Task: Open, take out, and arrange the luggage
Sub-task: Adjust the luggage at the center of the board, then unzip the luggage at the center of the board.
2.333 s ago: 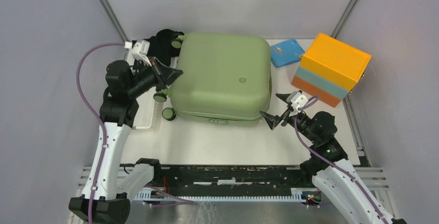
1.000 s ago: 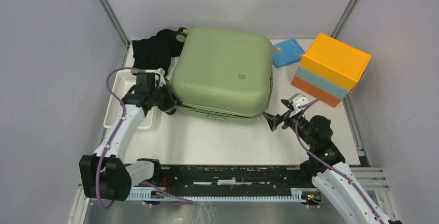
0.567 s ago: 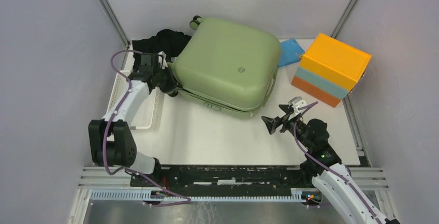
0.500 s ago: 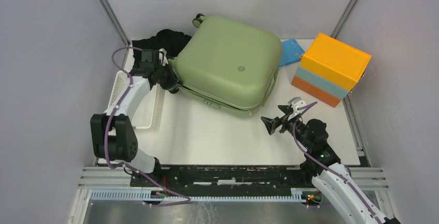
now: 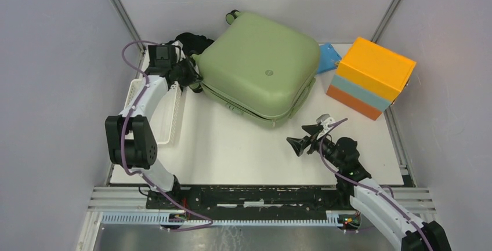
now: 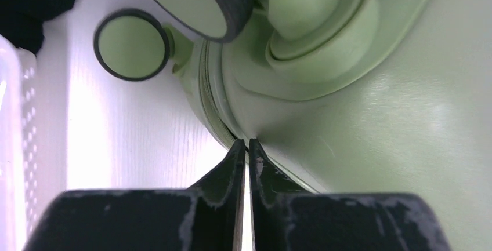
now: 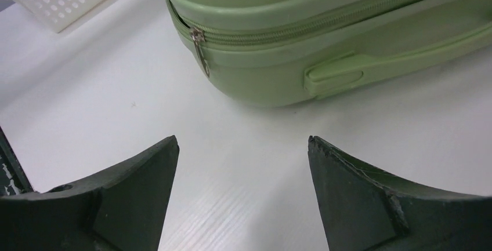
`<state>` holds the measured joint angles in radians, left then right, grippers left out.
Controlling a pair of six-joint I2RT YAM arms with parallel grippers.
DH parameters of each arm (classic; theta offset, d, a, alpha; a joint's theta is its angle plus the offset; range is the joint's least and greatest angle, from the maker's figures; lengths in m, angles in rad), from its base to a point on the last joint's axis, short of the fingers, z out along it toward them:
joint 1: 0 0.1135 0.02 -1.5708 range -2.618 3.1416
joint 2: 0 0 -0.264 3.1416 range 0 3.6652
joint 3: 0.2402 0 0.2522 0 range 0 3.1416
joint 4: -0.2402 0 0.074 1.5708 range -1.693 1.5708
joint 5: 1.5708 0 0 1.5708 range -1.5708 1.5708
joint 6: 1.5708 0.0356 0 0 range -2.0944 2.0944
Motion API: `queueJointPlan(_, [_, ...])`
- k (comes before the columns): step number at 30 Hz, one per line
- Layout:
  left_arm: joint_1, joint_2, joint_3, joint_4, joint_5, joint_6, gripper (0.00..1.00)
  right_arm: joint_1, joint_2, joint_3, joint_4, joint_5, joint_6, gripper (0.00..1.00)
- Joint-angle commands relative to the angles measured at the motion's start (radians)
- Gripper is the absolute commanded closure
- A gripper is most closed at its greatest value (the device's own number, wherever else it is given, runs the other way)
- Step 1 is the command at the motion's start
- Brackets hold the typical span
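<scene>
The luggage (image 5: 261, 65), a sage-green hard-shell suitcase, lies partly unzipped and turned at an angle at the back of the table. My left gripper (image 5: 194, 82) is at its left corner beside the wheels (image 6: 132, 44). In the left wrist view, that gripper (image 6: 244, 142) is shut, its tips pressed to the zip seam of the shell (image 6: 377, 146); nothing shows between them. My right gripper (image 5: 297, 137) hovers open over bare table, short of the suitcase's near corner. In the right wrist view, its jaws (image 7: 242, 139) face the zip pull (image 7: 200, 45) and side handle (image 7: 348, 71).
A white perforated basket (image 5: 171, 120) lies along the left edge under my left arm. Black fabric (image 5: 194, 41) is bunched behind the suitcase's left corner. A blue flat item (image 5: 328, 57) and an orange and light-blue box (image 5: 374, 74) stand at the back right.
My left gripper moved toward the back wall and the suitcase's left corner swung with it, turning the case clockwise. My right arm moved lower, staying open.
</scene>
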<state>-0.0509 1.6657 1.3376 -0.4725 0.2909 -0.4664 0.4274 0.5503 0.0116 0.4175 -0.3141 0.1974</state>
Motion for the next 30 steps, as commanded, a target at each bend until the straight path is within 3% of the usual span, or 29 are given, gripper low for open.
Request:
queueJointPlan(1, [0.023,-0.155,-0.023,0.221,0.02,0.026,0.84,0.038,0.032,-0.048,0.265,0.01,0.009,0.13])
queueJointPlan(9, [0.023,-0.475,-0.26,0.275,0.185,0.08,0.35,0.138,0.176,-0.113,0.529,0.1,-0.003,0.19])
queueJointPlan(13, [0.024,-0.606,-0.385,0.245,0.201,0.14,0.21,0.203,0.266,-0.094,0.566,0.152,-0.022,0.23])
queueJointPlan(19, [0.022,-0.679,-0.511,0.185,0.138,0.221,0.2,0.317,0.355,-0.07,0.592,0.295,-0.048,0.31])
queueJointPlan(24, [0.022,-0.711,-0.526,0.172,0.132,0.221,0.2,0.365,0.382,-0.098,0.664,0.452,-0.024,0.36])
queueJointPlan(30, [0.022,-0.726,-0.529,0.175,0.128,0.219,0.2,0.387,0.519,-0.062,0.765,0.473,0.012,0.41])
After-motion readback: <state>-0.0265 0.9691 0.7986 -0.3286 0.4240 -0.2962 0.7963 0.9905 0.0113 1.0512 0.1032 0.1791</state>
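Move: My left hand's nearly shut fingers are at the green suitcase's near-left corner; the suitcase's middle lies about 26 cm to the right and 3 cm ahead, roughly level. The corner wheel on the table is some 4 cm left, 2 cm ahead and 7 cm lower; the white basket is about 18 cm left and 11 cm back, down on the table. From my right hand the suitcase's middle is roughly 23 cm ahead and 15 cm left. Done pushing, my left hand comes free of the suitcase's wheel-end corner: I lift it about 12 cm while opening the fingers wide and tipping them up nearly 30 degrees, then draw back some 13 cm and sink again beside the basket, ending slightly above where I began. My right hand drifts about 5 cm left and 3 cm up, towards the suitcase's near corner, its wide-open fingers closing partway on nothing. ##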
